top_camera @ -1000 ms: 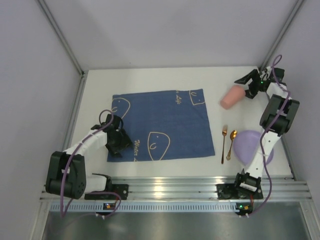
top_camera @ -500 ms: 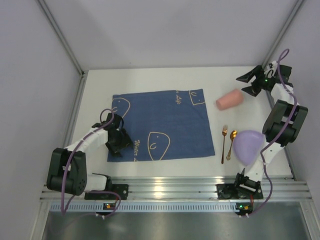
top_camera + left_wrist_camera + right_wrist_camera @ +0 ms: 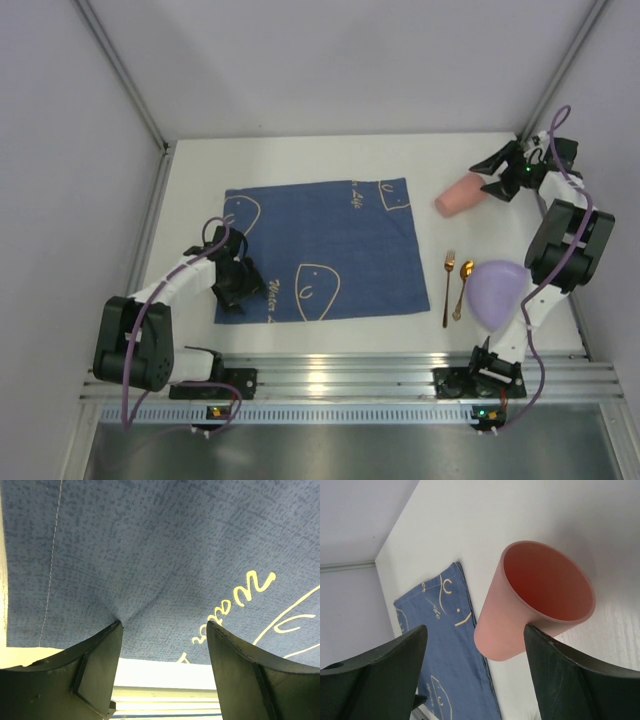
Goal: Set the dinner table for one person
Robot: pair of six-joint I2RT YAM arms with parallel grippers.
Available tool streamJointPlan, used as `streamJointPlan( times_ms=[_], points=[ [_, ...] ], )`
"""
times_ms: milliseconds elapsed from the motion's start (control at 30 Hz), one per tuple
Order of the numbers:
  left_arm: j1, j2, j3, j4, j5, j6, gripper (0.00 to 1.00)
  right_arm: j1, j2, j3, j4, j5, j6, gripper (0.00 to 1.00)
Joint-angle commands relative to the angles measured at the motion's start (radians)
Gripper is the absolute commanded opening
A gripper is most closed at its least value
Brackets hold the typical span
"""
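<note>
The dinner table [image 3: 300, 165] is a white top with a blue placemat [image 3: 325, 250] in its middle. A pink cup [image 3: 459, 195] lies on its side at the back right, its mouth toward my right gripper [image 3: 492, 180]. In the right wrist view the cup [image 3: 530, 600] sits just ahead of the open right gripper [image 3: 475, 628], its rim against the right fingertip [image 3: 535, 635]. My left gripper [image 3: 237, 287] stands open on the placemat's near left corner. The left gripper [image 3: 165, 625] rests its fingertips on the cloth [image 3: 150, 545], one puckering it.
A gold fork [image 3: 448, 285] and gold spoon [image 3: 464, 287] lie right of the placemat, beside a lilac plate [image 3: 493, 290] partly under the right arm. A ribbed aluminium rail [image 3: 350, 375] runs along the near edge. Grey walls close in on three sides.
The right gripper drew back from the cup toward the corner, then came in again at its mouth. The cup shifted slightly left and turned flatter. The left arm stayed put.
</note>
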Motion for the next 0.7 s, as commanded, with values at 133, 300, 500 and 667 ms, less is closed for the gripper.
streamJointPlan(
  times_ms=[133,300,500,667],
  points=[
    [-0.003,-0.004,0.014,0.003,0.021,0.023,0.73,-0.005,-0.047,0.045,0.093,-0.08,0.037,0.79],
    [-0.003,0.006,0.015,0.006,0.03,0.028,0.73,-0.011,-0.03,0.057,0.178,-0.12,0.092,0.8],
    [-0.006,-0.004,0.014,0.001,0.032,0.028,0.73,-0.05,0.011,0.061,0.334,-0.114,0.213,0.79],
    [-0.011,-0.003,0.015,-0.005,0.024,0.022,0.73,-0.056,0.1,0.161,0.31,-0.089,0.203,0.79]
  ],
)
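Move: The pink cup lies on its side about 5 cm to the right hand's left, 1 cm back and 8 cm below. The cloth's far right corner is roughly 19 cm left and 4 cm ahead, the spoon 24 cm back and 8 cm left, the plate 26 cm back and straight in line, all about 12 cm down. From the left hand the cup is some 57 cm right, 26 cm ahead. Fingers still open, the right hand rises about 5 cm, forward and right, away from the cup, tilting up. ##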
